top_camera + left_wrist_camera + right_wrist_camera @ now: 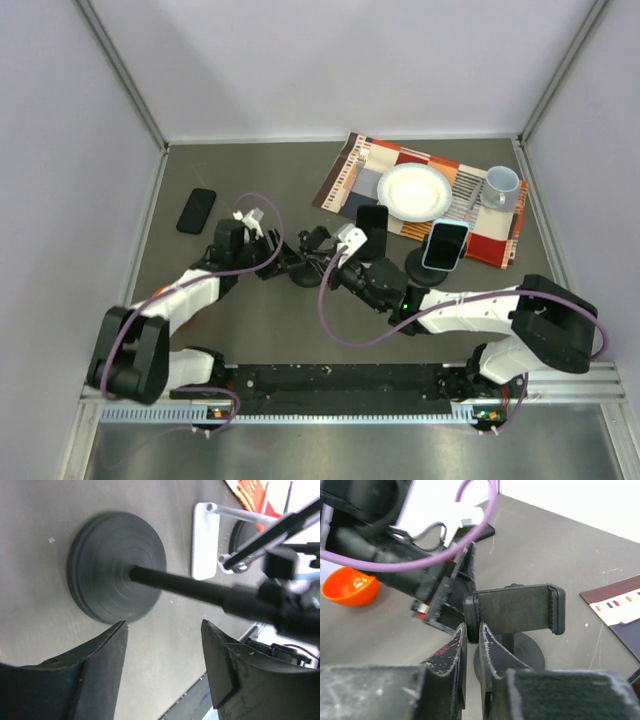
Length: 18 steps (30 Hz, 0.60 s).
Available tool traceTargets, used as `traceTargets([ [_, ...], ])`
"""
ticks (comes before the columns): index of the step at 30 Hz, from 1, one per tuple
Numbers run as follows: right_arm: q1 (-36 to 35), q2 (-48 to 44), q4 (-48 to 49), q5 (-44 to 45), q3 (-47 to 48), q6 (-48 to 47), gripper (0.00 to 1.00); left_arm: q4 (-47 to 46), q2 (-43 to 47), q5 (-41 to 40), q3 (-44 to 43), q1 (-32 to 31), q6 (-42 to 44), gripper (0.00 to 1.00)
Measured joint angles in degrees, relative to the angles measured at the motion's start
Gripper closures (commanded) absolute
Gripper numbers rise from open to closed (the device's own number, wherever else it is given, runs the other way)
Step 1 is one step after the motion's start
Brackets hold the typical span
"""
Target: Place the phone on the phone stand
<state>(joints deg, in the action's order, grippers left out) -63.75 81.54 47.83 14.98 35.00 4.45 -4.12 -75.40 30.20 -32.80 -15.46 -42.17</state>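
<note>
A black phone (196, 210) lies flat on the table at the far left, also seen small in the right wrist view as a dark phone (476, 530). The white phone stand (205, 540) lies beyond a black pole stand's round base (117, 572). My left gripper (164, 625) is open just short of that base (300, 276), with nothing between its fingers. My right gripper (471, 625) is shut on the end of the pole stand's black clamp (517, 610), near the table's middle (325, 250). Both grippers are apart from the phone.
A patterned placemat (495, 235) at the back right carries a white plate (414, 191) and a mug (500, 186). A dark phone (372, 220) and a light-blue-cased phone (445, 245) stand upright at its near edge. An orange bowl (347, 585) shows at the left.
</note>
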Motion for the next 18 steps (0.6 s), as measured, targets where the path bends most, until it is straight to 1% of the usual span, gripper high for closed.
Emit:
traceTargets([
  [1, 0.0, 0.02, -0.5, 0.15, 0.31, 0.07, 0.84, 0.98, 2.51, 0.13, 0.85, 0.0, 0.24, 0.29],
  [2, -0.02, 0.0, -1.22, 0.31, 0.63, 0.2, 0.79, 2.12, 4.98, 0.26, 1.6, 0.0, 0.48, 0.27],
  [4, -0.07, -0.09, -3.26, 0.33, 1.46, 0.55, 0.75, 5.29, 10.91, 0.44, 2.75, 0.0, 1.51, 0.25],
  [5, -0.13, -0.17, -5.29, 0.42, 1.86, 0.7, 0.65, 7.23, 13.88, 0.46, 2.99, 0.02, 2.21, 0.23],
  [7, -0.11, -0.66, -9.11, 0.5, 3.08, 1.66, 0.56, 10.91, 19.08, 0.68, 3.04, 0.0, 3.91, 0.2],
  [8, -0.11, -1.2, -12.0, 0.48, 4.02, 2.19, 0.48, 13.11, 22.05, 0.85, 3.04, 0.02, 5.16, 0.19],
  [10, -0.09, -2.14, -16.83, -0.02, 5.9, 3.32, 0.4, 16.65, 26.73, 0.94, 3.02, 0.02, 6.93, 0.15],
  [11, -0.02, -2.82, -19.85, -0.52, 6.97, 3.89, 0.34, 18.78, 29.66, 0.85, 3.02, 0.02, 7.82, 0.14],
  [13, 0.22, -4.76, -24.39, -2.38, 8.24, 5.25, 0.28, 21.18, 33.9, 0.55, 3.02, 0.02, 8.48, 0.13],
  [14, 0.37, -5.99, -26.16, -3.41, 8.52, 5.81, 0.23, 21.88, 35.91, 0.42, 3.02, 0.02, 8.59, 0.12],
  [16, 0.9, -9.18, -29.83, -5.79, 8.63, 7.1, 0.17, 21.86, 38.62, 0.55, 3.02, 0.02, 8.48, 0.1],
  [17, 1.42, -10.69, -31.41, -6.91, 8.63, 7.61, 0.11, 21.11, 39.43, 0.9, 3.04, 0.02, 7.98, 0.1],
  [18, 2.29, -12.72, -33.18, -8.28, 8.63, 8.31, 0.11, 19.65, 39.78, 1.36, 3.1, 0.0, 7.5, 0.09],
])
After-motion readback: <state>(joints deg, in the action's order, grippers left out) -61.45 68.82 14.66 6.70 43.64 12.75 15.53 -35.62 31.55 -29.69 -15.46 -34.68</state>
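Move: My right fingers are shut on the near-left end of the phone stand's clamp; the stand's middle lies about 5 cm ahead, 1 cm left and 6 cm below that hand. The black phone propped on the white stand is some 7 cm ahead and 19 cm to the right, 5 cm lower. From my left hand, its part-open fingers close beside the post, the phone stand's middle is about 3 cm ahead and 5 cm right, roughly level. I let go of the clamp with my right hand, spreading its fingers wide almost in place with a 1 cm dip, then draw it back, up and to the right by 2 to 3 cm each, tipping its fingertips down about 15 degrees. Meanwhile my left hand opens further and pulls away from the phone stand, some 10 cm up and 8 cm back, drifting slightly left, fingers tilting up about 20 degrees. ##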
